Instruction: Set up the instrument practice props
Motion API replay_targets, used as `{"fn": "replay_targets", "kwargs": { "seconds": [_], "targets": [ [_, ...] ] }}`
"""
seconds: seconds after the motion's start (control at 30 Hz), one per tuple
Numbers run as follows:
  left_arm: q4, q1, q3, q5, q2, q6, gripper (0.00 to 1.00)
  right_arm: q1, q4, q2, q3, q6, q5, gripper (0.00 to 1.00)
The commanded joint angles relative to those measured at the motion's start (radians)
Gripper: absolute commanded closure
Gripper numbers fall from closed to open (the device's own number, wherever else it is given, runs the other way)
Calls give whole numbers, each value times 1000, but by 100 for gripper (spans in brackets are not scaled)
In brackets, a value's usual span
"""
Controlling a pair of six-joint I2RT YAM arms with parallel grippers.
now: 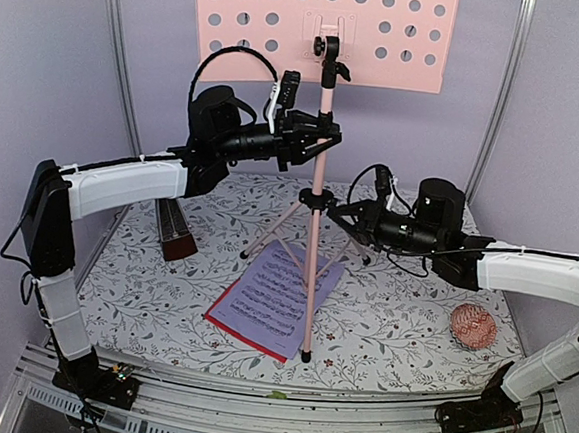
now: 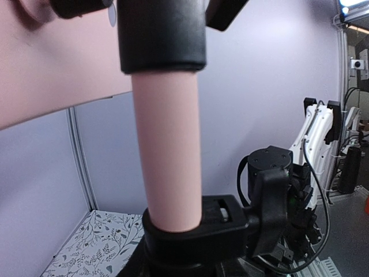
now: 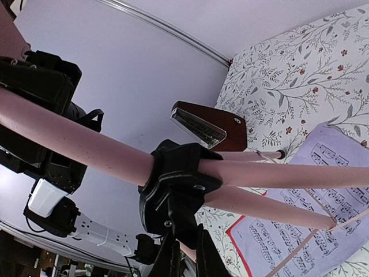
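The pink music stand stands upright mid-table on its tripod, its pole (image 1: 320, 169) rising to the perforated pink desk (image 1: 324, 29). My left gripper (image 1: 321, 139) is shut round the pole below the desk; the left wrist view shows the pole (image 2: 167, 156) very close. My right gripper (image 1: 336, 212) is shut on a black tab of the tripod hub (image 3: 179, 184), fingertips (image 3: 173, 257) nearly together. A lilac sheet of music (image 1: 276, 291) lies on a red sheet under the tripod legs. The dark brown metronome (image 1: 175, 230) stands at the left, partly hidden by my left arm.
A small pink knitted ball (image 1: 472, 326) lies at the right near my right arm. Lilac walls with metal posts close in the back and sides. The tripod legs (image 3: 271, 173) spread over the floral table cover (image 1: 391, 325).
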Motion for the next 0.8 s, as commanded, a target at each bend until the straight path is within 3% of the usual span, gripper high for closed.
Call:
{"fn": "replay_targets", "kwargs": {
  "seconds": [0.0,0.17,0.4,0.47,0.6,0.77],
  "targets": [
    [-19,-4,1,-16,3,14,100,10,70,-19,70,135,-129,100],
    [-20,-4,6,-15,3,15,100,8,-7,-46,77,-49,-55,98],
    [-23,-4,7,-15,2,17,100,8,-91,-105,49,-419,133,59],
    [-26,-4,7,-15,2,18,100,7,-93,-121,41,-537,180,52],
    [-30,-4,10,-15,2,18,100,8,-91,-146,30,-772,257,43],
    [-31,-4,12,-13,2,15,100,8,-58,-159,23,-1120,285,40]
  ]
}}
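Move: At the right hand's closed fingertips sits the black knob of the stand's leg collar, only about 1 cm to the left. The collar itself lies some 4 cm left and 1 cm ahead, and the upper collar gripped by the left hand about 4 cm left, 1 cm ahead and 14 cm higher. The sheet music is on the table, roughly 12 cm left, 3 cm back and 27 cm below. From the left hand, the knob is about 15 cm down, 3 cm right and 1 cm back. Holding almost still at first, the right hand then opens its shut fingers to rather more than half, lets go of the leg-collar knob and backs off about 5 cm up and 4 cm to the right, away from the stand. On the way the wrist rolls back nearly 50 degrees about the fingers' line, counter-clockwise looking along them. The left hand stays put, keeping its hold at the upper collar. ##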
